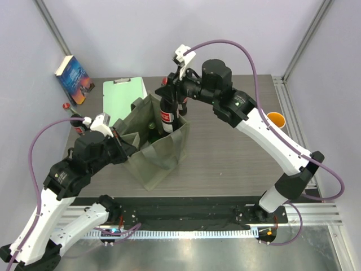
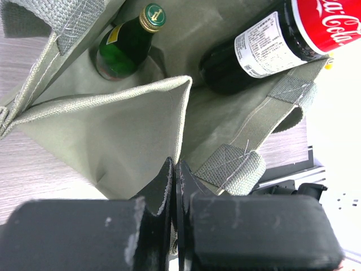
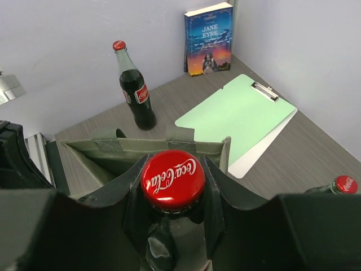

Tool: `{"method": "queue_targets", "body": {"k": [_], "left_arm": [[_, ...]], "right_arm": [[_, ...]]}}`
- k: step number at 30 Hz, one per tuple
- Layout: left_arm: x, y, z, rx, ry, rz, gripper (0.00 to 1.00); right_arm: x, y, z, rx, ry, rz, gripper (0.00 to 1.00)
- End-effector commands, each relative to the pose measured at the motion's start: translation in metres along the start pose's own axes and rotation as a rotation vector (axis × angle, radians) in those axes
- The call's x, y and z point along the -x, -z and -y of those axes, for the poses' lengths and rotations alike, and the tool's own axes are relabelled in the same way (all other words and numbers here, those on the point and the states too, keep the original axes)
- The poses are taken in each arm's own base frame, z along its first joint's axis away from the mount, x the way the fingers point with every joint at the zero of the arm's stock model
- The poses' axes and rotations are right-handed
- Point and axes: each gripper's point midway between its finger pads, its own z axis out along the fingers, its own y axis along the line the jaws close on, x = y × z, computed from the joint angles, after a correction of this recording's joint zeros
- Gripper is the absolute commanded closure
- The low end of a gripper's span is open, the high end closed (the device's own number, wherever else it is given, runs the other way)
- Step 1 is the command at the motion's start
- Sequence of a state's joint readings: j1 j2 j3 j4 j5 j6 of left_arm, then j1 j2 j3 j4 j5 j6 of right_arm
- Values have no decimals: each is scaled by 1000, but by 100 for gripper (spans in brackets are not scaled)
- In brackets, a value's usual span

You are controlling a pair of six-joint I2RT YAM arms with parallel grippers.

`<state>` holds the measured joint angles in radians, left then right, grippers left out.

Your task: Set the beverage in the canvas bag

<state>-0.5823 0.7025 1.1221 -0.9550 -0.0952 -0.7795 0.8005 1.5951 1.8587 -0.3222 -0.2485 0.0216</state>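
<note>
The beverage, a dark cola bottle (image 1: 167,114) with a red cap (image 3: 172,178), hangs by its neck in my right gripper (image 1: 171,90), which is shut on it. The right gripper's (image 3: 175,187) jaws clasp the glass just under the cap. The bottle's (image 2: 265,48) lower end sits tilted inside the olive-grey canvas bag (image 1: 159,153). My left gripper (image 1: 117,144) is shut on the bag's near fabric edge. In the left wrist view that gripper (image 2: 174,167) pinches the bag's (image 2: 113,130) cloth. A green bottle (image 2: 127,48) stands in the bag too.
A mint-green clipboard (image 1: 125,96) lies behind the bag. A book (image 1: 73,80) leans on the back-left wall. Another cola bottle (image 3: 135,84) stands left of the bag, and one more (image 3: 338,185) shows past the right gripper. An orange cup (image 1: 276,119) sits at the table's right edge.
</note>
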Motion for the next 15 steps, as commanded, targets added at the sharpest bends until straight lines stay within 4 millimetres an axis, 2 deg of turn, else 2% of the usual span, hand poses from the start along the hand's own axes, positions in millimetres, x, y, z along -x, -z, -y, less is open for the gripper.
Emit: {"method": "queue_targets", "body": {"k": [1,6,15], "left_arm": [[6,6,8,-29,7,13,100],[5,7,6,-22,6,11,100],[3,8,4,-18,9,8,100]], "right_arm": [[124,65,-19,3,167,399,99],[92,54,-13,-8,224,333,99],[52,35,-11,27,233,260,99]]}}
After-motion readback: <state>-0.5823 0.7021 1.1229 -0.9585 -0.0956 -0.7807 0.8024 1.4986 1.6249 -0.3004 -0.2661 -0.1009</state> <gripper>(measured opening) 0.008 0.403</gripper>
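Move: Hanging from the right hand by its neck, the Coke already has its base in the mouth of the canvas bag; the middle of that mouth lies about 7 cm to this hand's left, roughly level fore-and-aft and some 17 cm below. The green bottle stands inside, about 9 cm left and 4 cm ahead. Outside, another Coke stands some 16 cm ahead and 3 cm right. From the left hand, the mouth's middle is about 9 cm ahead and 7 cm right, near its own height. Lowering the held Coke into the bag, the right hand first eases a couple of centimetres right and slightly back, away from the green bottle, then sinks nearly straight down, about 6 cm in all. Its fingers keep their grip at the cap and neck while their tips tilt down just under 10 degrees. The left hand stays still, still pinching the bag's rim. ##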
